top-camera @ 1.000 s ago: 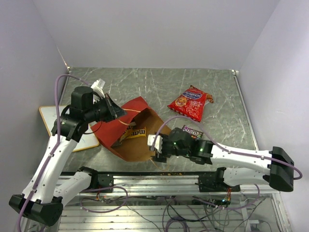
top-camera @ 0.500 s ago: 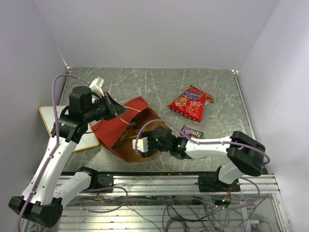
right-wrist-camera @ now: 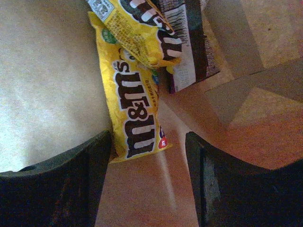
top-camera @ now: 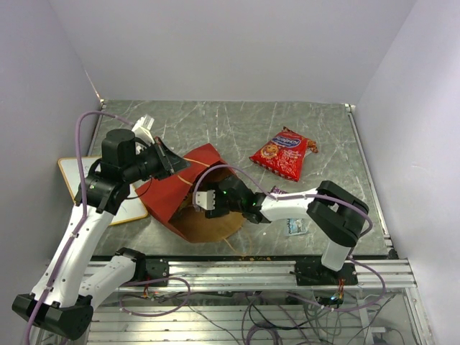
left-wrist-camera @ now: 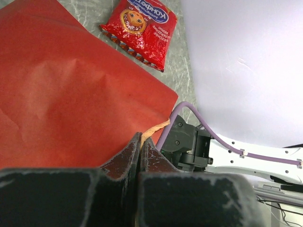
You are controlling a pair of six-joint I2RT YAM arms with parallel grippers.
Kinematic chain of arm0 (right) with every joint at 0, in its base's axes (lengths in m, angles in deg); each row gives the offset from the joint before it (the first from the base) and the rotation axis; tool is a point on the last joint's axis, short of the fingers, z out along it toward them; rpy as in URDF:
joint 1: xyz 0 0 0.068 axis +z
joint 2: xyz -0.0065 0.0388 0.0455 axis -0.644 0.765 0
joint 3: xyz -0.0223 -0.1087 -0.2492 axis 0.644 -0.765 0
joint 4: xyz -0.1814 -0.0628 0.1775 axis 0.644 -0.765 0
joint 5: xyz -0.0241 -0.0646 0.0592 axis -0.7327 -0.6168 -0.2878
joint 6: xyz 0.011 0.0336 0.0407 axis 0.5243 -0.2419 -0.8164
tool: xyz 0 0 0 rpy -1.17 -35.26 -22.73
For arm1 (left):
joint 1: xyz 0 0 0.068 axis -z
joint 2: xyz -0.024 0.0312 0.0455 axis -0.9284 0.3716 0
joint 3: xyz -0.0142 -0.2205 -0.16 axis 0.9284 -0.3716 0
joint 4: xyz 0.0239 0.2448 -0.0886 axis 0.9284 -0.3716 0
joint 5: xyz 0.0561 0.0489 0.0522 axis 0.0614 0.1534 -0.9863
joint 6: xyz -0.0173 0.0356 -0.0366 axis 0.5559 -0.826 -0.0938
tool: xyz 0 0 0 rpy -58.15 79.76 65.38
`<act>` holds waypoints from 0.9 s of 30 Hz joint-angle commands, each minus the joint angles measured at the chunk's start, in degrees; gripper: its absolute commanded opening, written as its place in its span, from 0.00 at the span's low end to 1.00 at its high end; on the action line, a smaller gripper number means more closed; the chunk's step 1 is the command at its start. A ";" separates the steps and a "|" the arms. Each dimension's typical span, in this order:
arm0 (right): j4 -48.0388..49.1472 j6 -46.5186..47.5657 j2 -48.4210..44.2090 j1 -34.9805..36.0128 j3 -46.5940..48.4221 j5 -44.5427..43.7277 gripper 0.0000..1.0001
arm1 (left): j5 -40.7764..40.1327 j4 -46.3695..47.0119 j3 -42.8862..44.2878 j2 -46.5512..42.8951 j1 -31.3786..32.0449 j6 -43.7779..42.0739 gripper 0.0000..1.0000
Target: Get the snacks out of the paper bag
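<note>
The paper bag (top-camera: 176, 188) lies on its side, red panel up, brown mouth toward the right. My left gripper (top-camera: 174, 166) is shut on its thin tan handle (left-wrist-camera: 157, 126), holding the top panel (left-wrist-camera: 71, 94) up. My right gripper (top-camera: 198, 202) is inside the mouth, open, its fingers (right-wrist-camera: 61, 179) on either side of the end of a yellow candy packet (right-wrist-camera: 135, 109) without pinching it. A second yellow packet (right-wrist-camera: 142, 28) and a brown one (right-wrist-camera: 187, 47) lie deeper in. The red chip bag (top-camera: 282, 153) and a pale blue packet (top-camera: 295, 226) lie on the table.
A wood-framed whiteboard (top-camera: 72, 176) lies at the left under the left arm. The right arm (top-camera: 316, 205) stretches across the table's front right. Walls close in the table at the back and on both sides.
The right arm has swung left from the front of the table and pushed its gripper into the bag's mouth. The pale blue packet now shows where the arm was. The left gripper held still.
</note>
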 commanded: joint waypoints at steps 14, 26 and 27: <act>2.96 -1.19 8.22 -0.58 4.97 2.70 0.33 | 0.22 2.13 -0.29 -0.74 -0.09 1.55 0.07; -3.10 -1.51 -0.15 -0.47 2.03 2.46 0.03 | -0.88 1.07 -0.18 0.72 -0.09 0.81 0.07; -3.82 -2.19 -1.57 -0.38 1.64 2.29 0.02 | -0.99 0.93 0.00 1.00 -0.09 0.64 0.07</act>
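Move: Inside the bag, the yellow M&M's packet lies with its near end just beyond the right hand's open fingers; its middle is about 6 cm left, 2 cm forward and 4 cm below. A second yellow packet covers its far end, about 10 cm left, 5 cm forward and 3 cm below the right hand. A dark packet lies some 8 cm forward, 8 cm left and 3 cm below. From the left hand, the first packet is about 29 cm down, 3 cm forward and 1 cm left. Easing left and down about 2 cm each way, with a slight forward slide, the right hand brings its open fingers over the near end of the lower yellow packet and shuts them, pinching that end. It then starts back, about 1 cm right and 1 cm up, keeping its grip. The left hand stays put, still holding the bag's handle. ##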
